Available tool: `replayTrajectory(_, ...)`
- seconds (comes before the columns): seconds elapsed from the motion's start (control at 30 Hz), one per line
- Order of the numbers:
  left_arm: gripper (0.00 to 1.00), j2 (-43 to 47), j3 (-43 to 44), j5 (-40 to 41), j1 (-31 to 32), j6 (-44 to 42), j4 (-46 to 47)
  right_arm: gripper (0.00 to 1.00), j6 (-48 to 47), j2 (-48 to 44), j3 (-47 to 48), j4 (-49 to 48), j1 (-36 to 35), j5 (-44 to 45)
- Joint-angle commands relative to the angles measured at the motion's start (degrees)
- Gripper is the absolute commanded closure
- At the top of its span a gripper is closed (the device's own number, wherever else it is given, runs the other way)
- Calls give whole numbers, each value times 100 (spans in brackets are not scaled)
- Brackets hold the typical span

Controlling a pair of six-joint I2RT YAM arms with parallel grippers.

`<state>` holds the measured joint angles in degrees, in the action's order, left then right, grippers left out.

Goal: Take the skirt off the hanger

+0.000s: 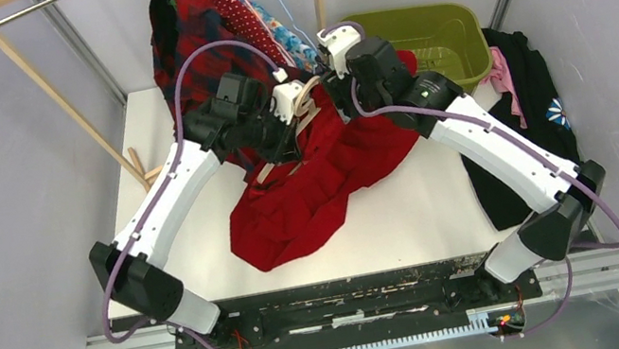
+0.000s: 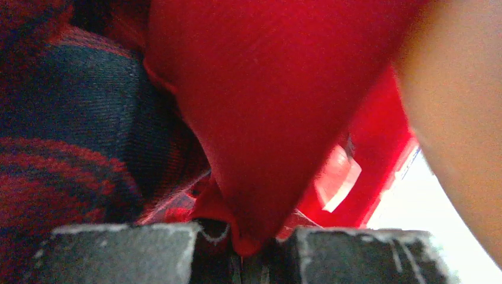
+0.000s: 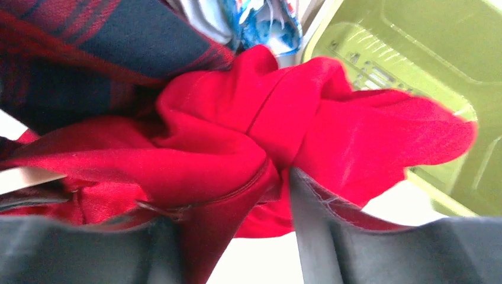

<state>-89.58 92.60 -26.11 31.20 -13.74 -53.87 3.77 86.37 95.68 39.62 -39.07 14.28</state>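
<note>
The red skirt [image 1: 318, 187] hangs from a wooden hanger [image 1: 305, 103] and spreads down onto the white table. My left gripper [image 1: 284, 136] is at the hanger's left side. In the left wrist view it [image 2: 245, 254] is shut on a fold of the skirt [image 2: 266, 106], with the blurred tan hanger [image 2: 462, 118] close on the right. My right gripper [image 1: 331, 75] is at the skirt's top on the right. In the right wrist view its jaws [image 3: 237, 222] stand apart, with the bunched skirt [image 3: 237, 136] lying over the left finger and against the right one.
A plaid garment [image 1: 185, 33] and other clothes hang on the wooden rack [image 1: 39, 78] behind. A green basket [image 1: 430, 33] stands at the back right. Dark clothes [image 1: 534, 106] lie at the table's right edge.
</note>
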Motion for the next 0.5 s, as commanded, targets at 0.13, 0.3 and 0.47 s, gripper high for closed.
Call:
replayTrajectory(0.13, 97, 964, -538, -477, -34, -225, 474, 99, -2, 288, 708, -437, 42, 958)
replayTrajectory(0.3, 97, 1294, -1063, -321, -30, -224, 456, 99, -200, 432, 1131, -464, 416, 1445)
replayTrajectory(0.47, 97, 1724, -1487, -137, -35, -140, 310, 99, -137, 621, 1555, -458, 1337, 1315)
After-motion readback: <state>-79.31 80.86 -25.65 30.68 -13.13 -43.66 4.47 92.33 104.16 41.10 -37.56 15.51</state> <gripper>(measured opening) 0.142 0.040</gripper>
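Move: The skirt's waistband edge lies almost between the right hand's open fingers, about 1 cm ahead and 1 cm below. The wooden hanger's hook stands some 7 cm to that hand's left and 3 cm ahead; the flowered garment hangs about 15 cm ahead and 8 cm left, and the green basket's middle sits roughly 18 cm right, 8 cm ahead and well below. From the left hand, already gripping the hanger, that edge is about 8 cm ahead, 13 cm right and 7 cm higher. The skirt's waistband edge is caught as the right fingers shut on it from wide open, pinching the cloth while the hand eases about 3 cm forward and slightly up, away from its base and towards the hanging clothes. The left hand keeps its grip on the wooden hanger and backs off some 2 cm, back, left and up, its fingers tilting up by less than 10 degrees. ##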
